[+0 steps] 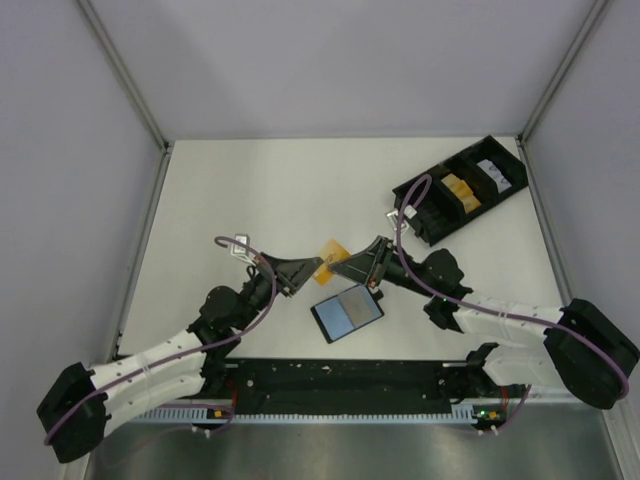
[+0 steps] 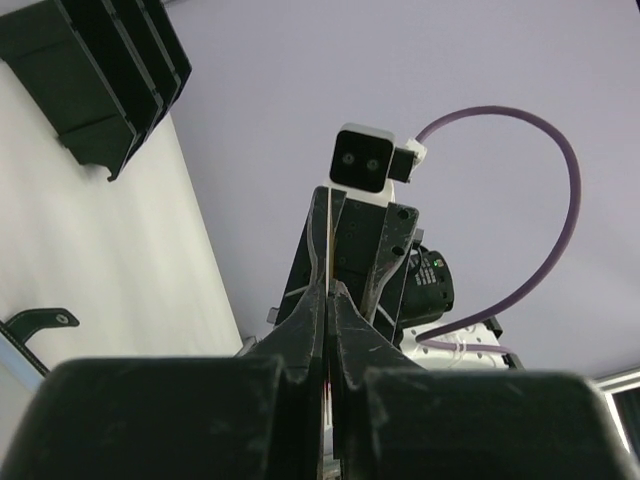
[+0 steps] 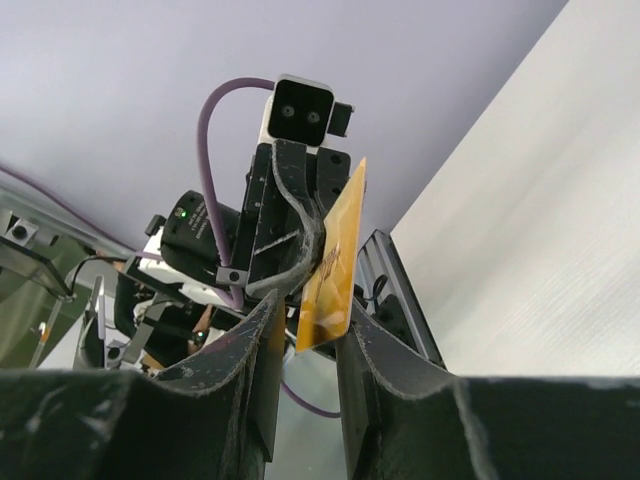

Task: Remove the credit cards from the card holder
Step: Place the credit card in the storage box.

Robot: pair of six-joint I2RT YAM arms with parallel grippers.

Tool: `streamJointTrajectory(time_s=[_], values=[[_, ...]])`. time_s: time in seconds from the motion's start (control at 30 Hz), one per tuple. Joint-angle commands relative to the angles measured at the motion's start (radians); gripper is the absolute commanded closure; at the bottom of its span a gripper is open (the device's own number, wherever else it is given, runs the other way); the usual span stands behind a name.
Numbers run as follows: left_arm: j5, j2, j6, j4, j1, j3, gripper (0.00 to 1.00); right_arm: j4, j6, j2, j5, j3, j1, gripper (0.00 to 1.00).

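Observation:
The card holder [image 1: 347, 313] lies open on the table, its blue-grey inside facing up, in front of both grippers. An orange-yellow credit card [image 1: 331, 250] hangs in the air above the table between the two grippers. My left gripper [image 1: 319, 265] is shut on one edge of it; in the left wrist view the card [image 2: 329, 230] shows as a thin line rising from the closed jaws of that gripper [image 2: 330, 285]. My right gripper [image 1: 338, 269] faces it from the right. In the right wrist view the card's [image 3: 335, 255] lower corner sits between the spread fingers of that gripper [image 3: 312, 305], with a gap on the left side.
A long black compartmented tray [image 1: 460, 190] stands at the back right, holding orange pieces [image 1: 457, 191] and white pieces [image 1: 492, 170]; it also shows in the left wrist view as the tray [image 2: 100, 80]. Grey walls enclose the table on three sides.

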Motion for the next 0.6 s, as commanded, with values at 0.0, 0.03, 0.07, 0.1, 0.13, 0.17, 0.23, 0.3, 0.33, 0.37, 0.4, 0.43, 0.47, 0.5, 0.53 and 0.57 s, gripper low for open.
streamJointTrajectory(time_s=[0.0,0.03,0.07,0.1,0.13,0.17,0.23,0.3,0.33,0.37,0.4,0.43,0.47,0.5,0.53,0.57], values=[[-0.071,0.015,0.007,0.11,-0.008,0.007,1.0,0.053,0.0,-0.001,0.023,0.005,0.022,0.73],[-0.068,0.021,0.012,0.118,-0.01,0.007,1.0,0.053,-0.001,-0.001,0.025,0.007,0.022,0.74],[-0.066,0.03,0.01,0.123,-0.012,0.01,1.0,0.05,-0.003,-0.001,0.026,0.008,0.022,0.74],[-0.063,0.037,0.012,0.124,-0.012,0.015,1.0,0.047,-0.004,-0.001,0.029,0.01,0.022,0.74],[-0.06,0.043,0.012,0.13,-0.013,0.016,1.0,0.047,-0.006,-0.001,0.031,0.012,0.025,0.75],[-0.057,0.052,0.01,0.141,-0.016,0.016,1.0,0.047,-0.006,0.0,0.03,0.015,0.025,0.78],[-0.057,0.063,0.007,0.159,-0.019,0.013,1.0,0.042,-0.01,-0.001,0.031,0.018,0.024,0.87],[-0.054,0.067,0.009,0.16,-0.021,0.016,1.0,0.04,-0.014,-0.003,0.034,0.019,0.024,0.93],[-0.053,0.069,0.01,0.16,-0.021,0.015,1.0,0.037,-0.017,-0.004,0.036,0.019,0.024,0.97],[-0.051,0.069,0.01,0.161,-0.021,0.012,1.0,0.033,-0.018,-0.006,0.04,0.021,0.022,1.0],[-0.05,0.067,0.012,0.163,-0.021,0.012,1.0,0.027,-0.021,-0.007,0.043,0.022,0.024,1.0],[-0.05,0.063,0.013,0.16,-0.021,0.009,1.0,0.017,-0.023,-0.01,0.045,0.022,0.022,1.0],[-0.048,0.06,0.016,0.157,-0.021,0.005,0.94,0.011,-0.026,-0.015,0.045,0.024,0.018,1.0],[-0.048,0.054,0.024,0.146,-0.021,0.004,0.86,0.004,-0.026,-0.023,0.043,0.025,0.013,1.0],[-0.051,0.043,0.027,0.129,-0.021,0.004,0.74,-0.01,-0.026,-0.032,0.037,0.025,-0.002,1.0],[-0.062,0.031,0.033,0.108,-0.021,0.005,0.63,-0.024,-0.026,-0.038,0.025,0.025,-0.016,1.0]])
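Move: The orange credit card is pinched in the left fingers, its middle some 3 cm to the right of that hand and about 1 cm ahead. From the right hand the card's middle lies about 2 cm to the left and 1 cm ahead, level with it, between the parted fingers. The open card holder lies roughly 20 cm below the right hand, about 3 cm right and 4 cm back; the storage box is some 27 cm ahead, 33 cm right, also about 20 cm below. The orange card changes hands in the air: the right hand stays in place and shuts its parted fingers on the card's near end until they pinch it. Only then do the left fingers begin to open and let go, that hand having eased barely 1 cm forward and slightly up. ##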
